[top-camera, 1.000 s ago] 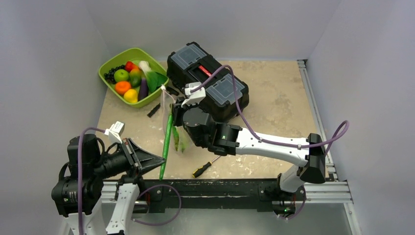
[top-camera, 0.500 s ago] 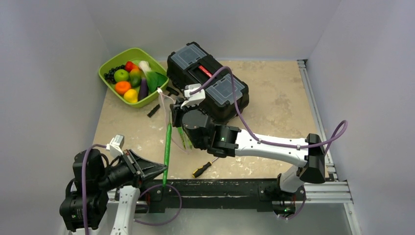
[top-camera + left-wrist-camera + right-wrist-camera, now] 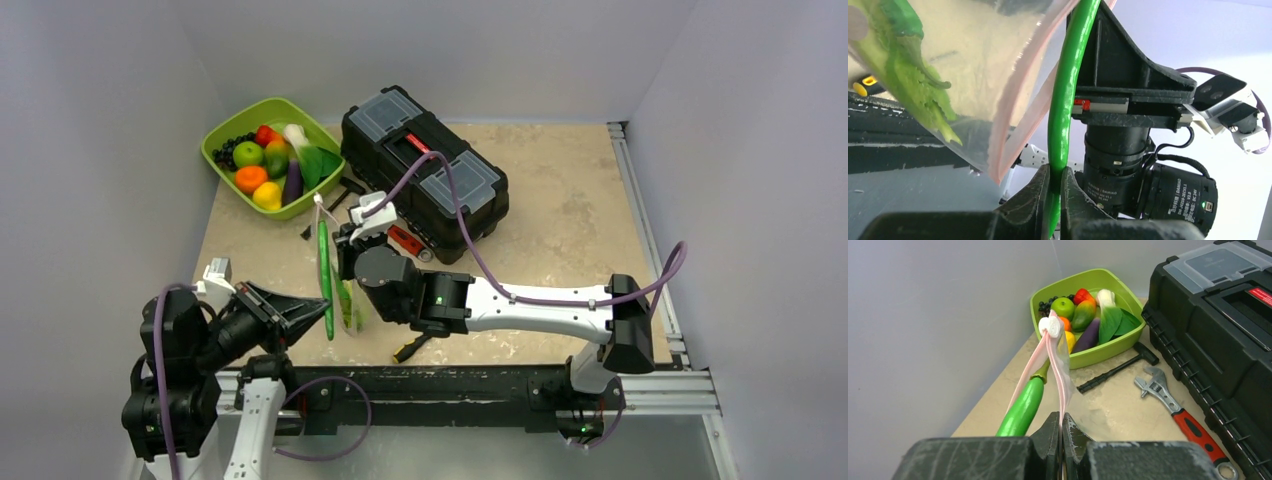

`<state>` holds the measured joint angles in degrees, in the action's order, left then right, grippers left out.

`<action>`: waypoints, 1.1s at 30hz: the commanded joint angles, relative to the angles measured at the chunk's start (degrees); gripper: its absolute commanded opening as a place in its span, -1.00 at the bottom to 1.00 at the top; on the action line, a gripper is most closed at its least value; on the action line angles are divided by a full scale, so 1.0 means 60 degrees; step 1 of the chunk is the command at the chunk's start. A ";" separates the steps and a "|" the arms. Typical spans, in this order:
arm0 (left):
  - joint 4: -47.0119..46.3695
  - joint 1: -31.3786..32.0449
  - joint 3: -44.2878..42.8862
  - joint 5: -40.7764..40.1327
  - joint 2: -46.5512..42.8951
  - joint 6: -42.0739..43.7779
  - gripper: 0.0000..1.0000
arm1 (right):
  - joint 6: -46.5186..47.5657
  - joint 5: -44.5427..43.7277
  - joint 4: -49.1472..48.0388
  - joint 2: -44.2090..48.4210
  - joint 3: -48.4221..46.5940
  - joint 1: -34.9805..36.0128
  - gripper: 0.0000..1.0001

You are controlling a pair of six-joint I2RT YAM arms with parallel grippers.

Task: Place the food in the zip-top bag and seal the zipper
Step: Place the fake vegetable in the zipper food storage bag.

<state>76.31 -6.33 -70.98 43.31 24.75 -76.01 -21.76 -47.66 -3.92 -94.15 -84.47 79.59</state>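
Observation:
My left gripper [image 3: 1055,172] [image 3: 315,320] is shut on the lower end of a long green stalk [image 3: 1068,80] [image 3: 325,275] that stands nearly upright. The stalk's upper end sits between the two pink sides of the zipper [image 3: 1060,370] at the mouth of the zip-top bag [image 3: 350,305] [image 3: 973,55]. My right gripper [image 3: 1061,432] [image 3: 347,258] is shut on that pink strip and holds the bag up. Green vegetables [image 3: 913,85] lie inside the bag. More food, a green apple [image 3: 248,153], an orange [image 3: 251,178] and an eggplant [image 3: 292,183], lies in the tray.
The lime-green tray [image 3: 215,140] [image 3: 1083,277] stands at the back left. A black toolbox [image 3: 425,165] is behind the right arm. A red-handled wrench [image 3: 1173,405] and a black tool [image 3: 1118,371] lie in front of it. A screwdriver [image 3: 410,348] lies near the front edge.
The right gripper has carried the bag towards the near left, uncovering the wrench. The left gripper has swung the stalk left and more upright, following the bag's mouth.

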 commanded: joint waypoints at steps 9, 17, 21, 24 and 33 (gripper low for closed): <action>0.2639 0.0011 0.0101 -0.0608 0.0153 -0.2991 -1.00 | 0.0286 -0.0465 -0.0927 0.0203 -0.0274 0.0178 -1.00; 0.1567 0.0002 0.0661 -0.1004 0.0110 -0.3830 -1.00 | 0.0355 -0.0574 -0.0887 0.0071 -0.0391 0.0295 -1.00; 0.0770 0.0011 0.1101 -0.1011 -0.0145 -0.4635 -0.88 | 0.0418 -0.0637 -0.0888 -0.0003 -0.0433 0.0371 -1.00; 0.0330 0.0005 0.1172 -0.1198 -0.0301 -0.5036 -0.21 | 0.0398 -0.0614 -0.0851 -0.0062 -0.0490 0.0398 -1.00; -0.0246 0.0005 0.0305 -0.1597 -0.0215 -0.4726 0.39 | 0.0494 -0.0565 -0.0851 -0.0047 -0.0519 0.0402 -1.00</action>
<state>73.41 -6.33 -64.60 33.91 22.81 -84.97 -19.81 -49.12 -5.17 -95.42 -84.66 81.76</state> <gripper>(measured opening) 0.674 0.003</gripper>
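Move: The left hand grips the green vegetable near its rear end, its stem already at the bag mouth. The middle of the mouth is about 6 cm ahead, 2 cm to the right and 2 cm lower; the leafy vegetable in the bag lies level fore and aft, some 4 cm right, 14 cm down. From the right hand, pinching the rim, the mouth's middle is roughly 3 cm back and 2 cm left. The left hand lowers the green vegetable some 5 cm into the bag, easing forward and opening to release it. ##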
